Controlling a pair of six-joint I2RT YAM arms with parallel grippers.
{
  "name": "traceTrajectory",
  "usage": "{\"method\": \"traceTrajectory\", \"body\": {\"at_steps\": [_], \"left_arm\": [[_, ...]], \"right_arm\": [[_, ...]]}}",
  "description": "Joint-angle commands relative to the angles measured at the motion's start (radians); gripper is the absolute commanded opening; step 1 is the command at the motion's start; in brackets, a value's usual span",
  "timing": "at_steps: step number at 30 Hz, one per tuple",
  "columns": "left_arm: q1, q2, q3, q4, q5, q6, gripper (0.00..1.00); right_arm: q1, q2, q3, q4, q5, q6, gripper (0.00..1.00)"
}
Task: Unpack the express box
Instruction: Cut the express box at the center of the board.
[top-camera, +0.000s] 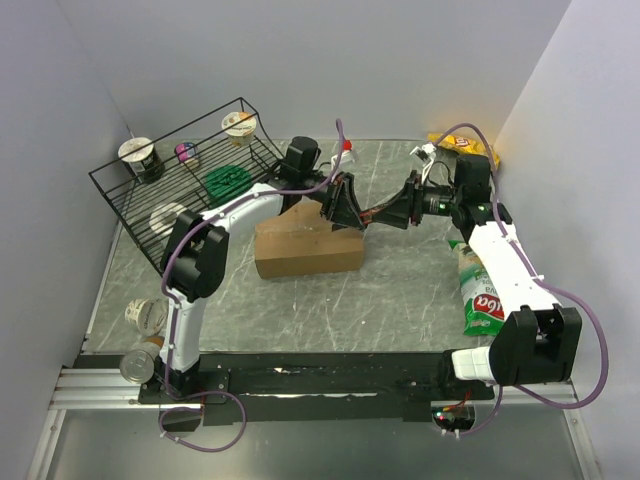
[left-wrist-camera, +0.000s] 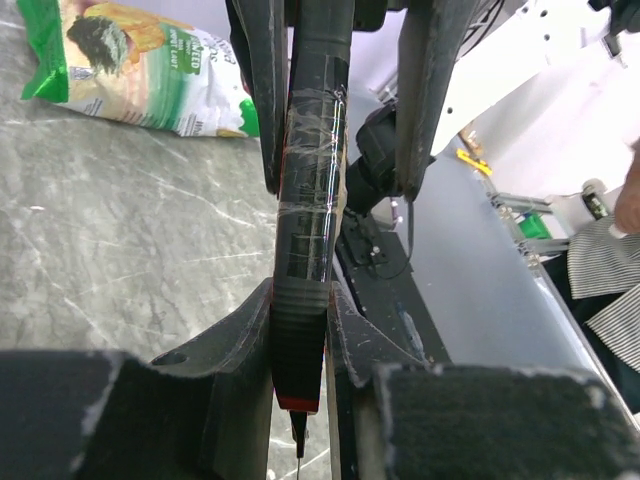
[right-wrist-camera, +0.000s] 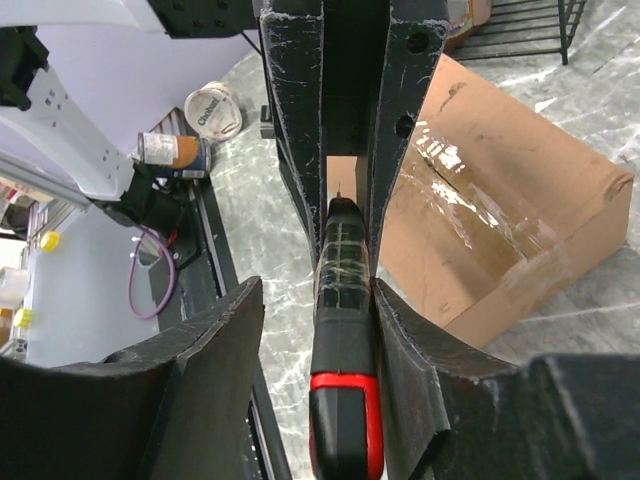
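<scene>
The express box (top-camera: 305, 255), a brown carton with clear tape over its seam, lies mid-table, also visible in the right wrist view (right-wrist-camera: 500, 220). Above its right end the two grippers face each other tip to tip. My left gripper (top-camera: 345, 205) is shut on a black cutter with a red band (left-wrist-camera: 310, 250); both fingers press its sides and a thin tip pokes out behind them. My right gripper (top-camera: 385, 213) straddles the other end of the cutter (right-wrist-camera: 345, 330). Its right finger (right-wrist-camera: 400, 320) touches the cutter, while a gap shows at its left finger (right-wrist-camera: 235, 330).
A black wire rack (top-camera: 190, 190) with cups and a green lid stands at the back left. A green snack bag (top-camera: 482, 300) lies under the right arm, a yellow bag (top-camera: 460, 145) at the back right. A can and a white tub (top-camera: 145, 315) lie by the left arm's base.
</scene>
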Motion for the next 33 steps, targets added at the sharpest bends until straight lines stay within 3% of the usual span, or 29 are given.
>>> {"method": "traceTrajectory", "body": {"at_steps": [1,6,10,13,14,15,16,17,18,20,21,23,26,31,33], "left_arm": [[-0.002,-0.071,-0.019,0.211,0.009,-0.137,0.01],[-0.002,-0.07,-0.065,0.419,0.012,-0.303,0.01],[-0.003,-0.057,-0.11,0.657,0.017,-0.49,0.01],[-0.005,-0.051,-0.102,0.623,0.015,-0.472,0.01],[-0.005,-0.05,-0.097,0.595,0.011,-0.455,0.01],[-0.003,-0.05,-0.091,0.545,0.003,-0.39,0.06],[-0.002,-0.051,-0.07,0.468,-0.015,-0.316,0.17],[0.003,-0.063,-0.045,0.141,-0.098,-0.203,0.31],[0.004,-0.067,-0.006,-0.069,-0.179,0.128,0.49],[-0.002,-0.08,0.09,-0.398,-0.393,0.375,0.61],[0.001,-0.089,0.09,-0.424,-0.47,0.448,0.65],[0.015,-0.108,0.087,-0.459,-0.624,0.473,0.66],[0.041,-0.131,0.081,-0.522,-0.739,0.545,0.69],[0.058,-0.061,0.199,-0.843,-0.813,0.709,0.7],[0.064,-0.042,0.194,-0.87,-0.848,0.715,0.72]], "right_arm": [[0.027,-0.013,-0.014,0.051,-0.026,0.045,0.5],[0.027,-0.007,-0.029,0.084,-0.029,0.079,0.37],[0.027,0.002,-0.023,0.091,-0.033,0.079,0.33],[0.027,0.01,-0.019,0.1,-0.052,0.081,0.19],[0.029,0.01,-0.02,0.11,-0.055,0.081,0.04],[0.026,0.008,-0.019,0.111,-0.053,0.087,0.0],[0.021,0.004,-0.017,0.123,-0.05,0.094,0.0],[0.011,0.001,-0.011,0.117,-0.038,0.101,0.0],[-0.006,-0.004,0.004,0.11,-0.012,0.12,0.0],[-0.075,-0.021,0.021,0.058,0.115,0.147,0.0],[-0.097,-0.027,0.032,0.044,0.147,0.156,0.0],[-0.16,-0.051,0.029,0.038,0.207,0.147,0.0],[-0.186,-0.091,0.001,0.035,0.298,0.116,0.0],[-0.189,-0.119,-0.048,0.143,0.343,0.15,0.0],[-0.187,-0.098,-0.053,0.163,0.323,0.195,0.0]]}}
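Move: The left hand still grips the knife by its blade end. The knife's middle is about 4 cm to this hand's right and 1 cm back, and some 4 cm to the left and 1 cm ahead of the right hand, whose fingers straddle the other end. The express box lies about 10 cm ahead, 10 cm left and 18 cm below the left hand. The green chips bag is some 27 cm to the right of the right hand, roughly level fore-and-aft, 24 cm below. The right fingers close on the knife's handle end and hold while the left hand barely shifts; then the left fingers open wide and let go. The left hand swings forward about 9 cm, also left and down towards the box, its fingers tipping down some 30 degrees. Meanwhile the right hand draws the knife about 9 cm right and 5 cm forward, turning clockwise. ##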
